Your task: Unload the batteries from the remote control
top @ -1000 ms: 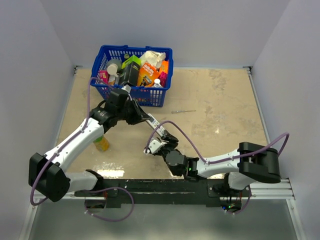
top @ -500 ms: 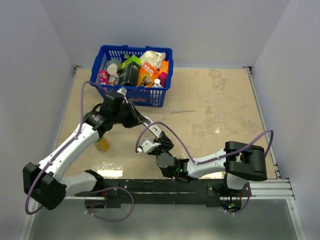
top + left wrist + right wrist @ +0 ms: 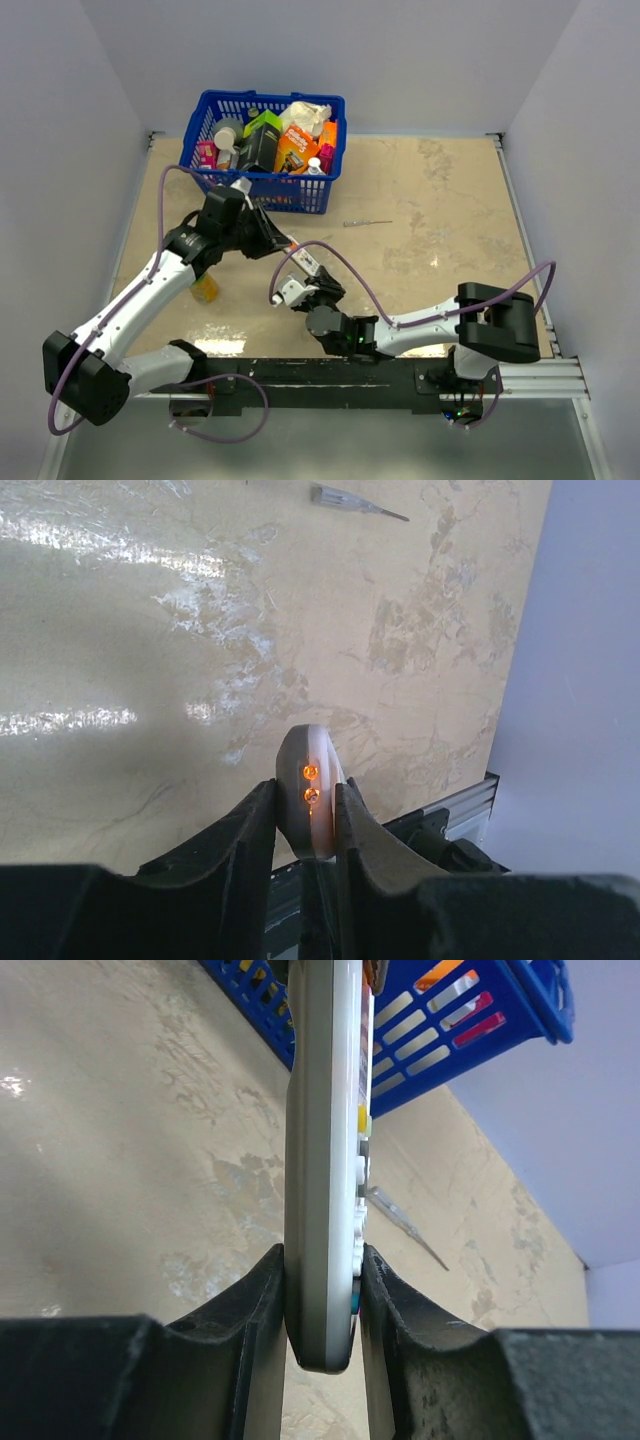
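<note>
The remote control (image 3: 303,264) is a slim grey bar held in the air between both grippers, in front of the basket. My left gripper (image 3: 284,243) is shut on its far end. In the left wrist view the jaws (image 3: 306,786) clamp that rounded end (image 3: 311,805), which shows two small orange glowing dots. My right gripper (image 3: 302,287) is shut on its near end. In the right wrist view (image 3: 322,1256) the remote (image 3: 320,1150) stands edge-on, buttons facing right. No batteries are visible; the battery recess is hidden.
A blue basket (image 3: 265,150) full of packages stands at the back left, also in the right wrist view (image 3: 480,1020). A thin grey stick tool (image 3: 366,223) lies mid-table. A yellow-orange bottle (image 3: 205,288) lies under the left arm.
The left gripper has carried the remote a little to the left and nearer. The right arm has shifted slightly left. The right gripper has closed further and the left has opened slightly.
</note>
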Tool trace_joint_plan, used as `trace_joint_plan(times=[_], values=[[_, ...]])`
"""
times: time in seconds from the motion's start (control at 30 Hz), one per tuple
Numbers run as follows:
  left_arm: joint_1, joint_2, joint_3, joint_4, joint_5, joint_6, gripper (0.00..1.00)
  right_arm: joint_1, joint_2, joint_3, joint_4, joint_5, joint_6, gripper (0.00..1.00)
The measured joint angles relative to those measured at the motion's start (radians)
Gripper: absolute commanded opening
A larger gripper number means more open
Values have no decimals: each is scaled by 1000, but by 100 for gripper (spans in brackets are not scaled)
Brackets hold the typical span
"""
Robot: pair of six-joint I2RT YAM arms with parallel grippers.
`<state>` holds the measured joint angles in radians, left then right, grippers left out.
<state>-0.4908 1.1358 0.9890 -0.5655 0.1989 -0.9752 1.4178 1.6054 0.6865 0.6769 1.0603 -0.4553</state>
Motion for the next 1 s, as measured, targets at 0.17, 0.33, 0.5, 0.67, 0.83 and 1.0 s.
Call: trace_joint_plan(times=[0.17, 0.33, 0.5, 0.67, 0.83, 1.0], values=[[0, -13, -1, -3, 16, 32, 64, 0, -63, 4, -123, -88, 142, 0], [0, -62, -7, -6, 27, 48, 85, -2, -130, 3, -213, -193, 272, 0], [0, -91, -8, -9, 21, 82, 100, -7, -182, 3, -307, -316, 398, 0], [2, -79, 60, -72, -28, 150, 100, -26, -204, 3, -414, -502, 510, 0], [13, -79, 130, -80, -70, 216, 99, -102, -282, -31, -470, -746, 612, 0], [13, -86, 143, -80, -135, 305, 100, -249, -313, -61, -500, -966, 694, 3]])
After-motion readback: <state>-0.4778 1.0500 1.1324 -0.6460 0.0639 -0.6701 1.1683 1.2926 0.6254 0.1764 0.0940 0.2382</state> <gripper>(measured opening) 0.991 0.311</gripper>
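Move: The remote control is held between both hands: its middle lies about 3 cm back, 3 cm right and 3 cm below the left hand, and some 3 cm ahead, 3 cm left and 2 cm above the right. From the left hand, the screwdriver lies about 6 cm ahead, 18 cm right, the blue basket's middle some 21 cm ahead, 5 cm left, and the yellow bottle roughly 10 cm back, 19 cm left, all lower. The left fingers let go of the remote's far end, opening wide; that hand eases back a little, then climbs clear, about 6 cm up and 3 cm left, its fingers tipping upward. The right hand keeps its pinch on the near end and draws the remote back some 6 cm and down 4 cm, first swinging left and then partly back right, while tipping its fingers down by roughly 45 degrees. ##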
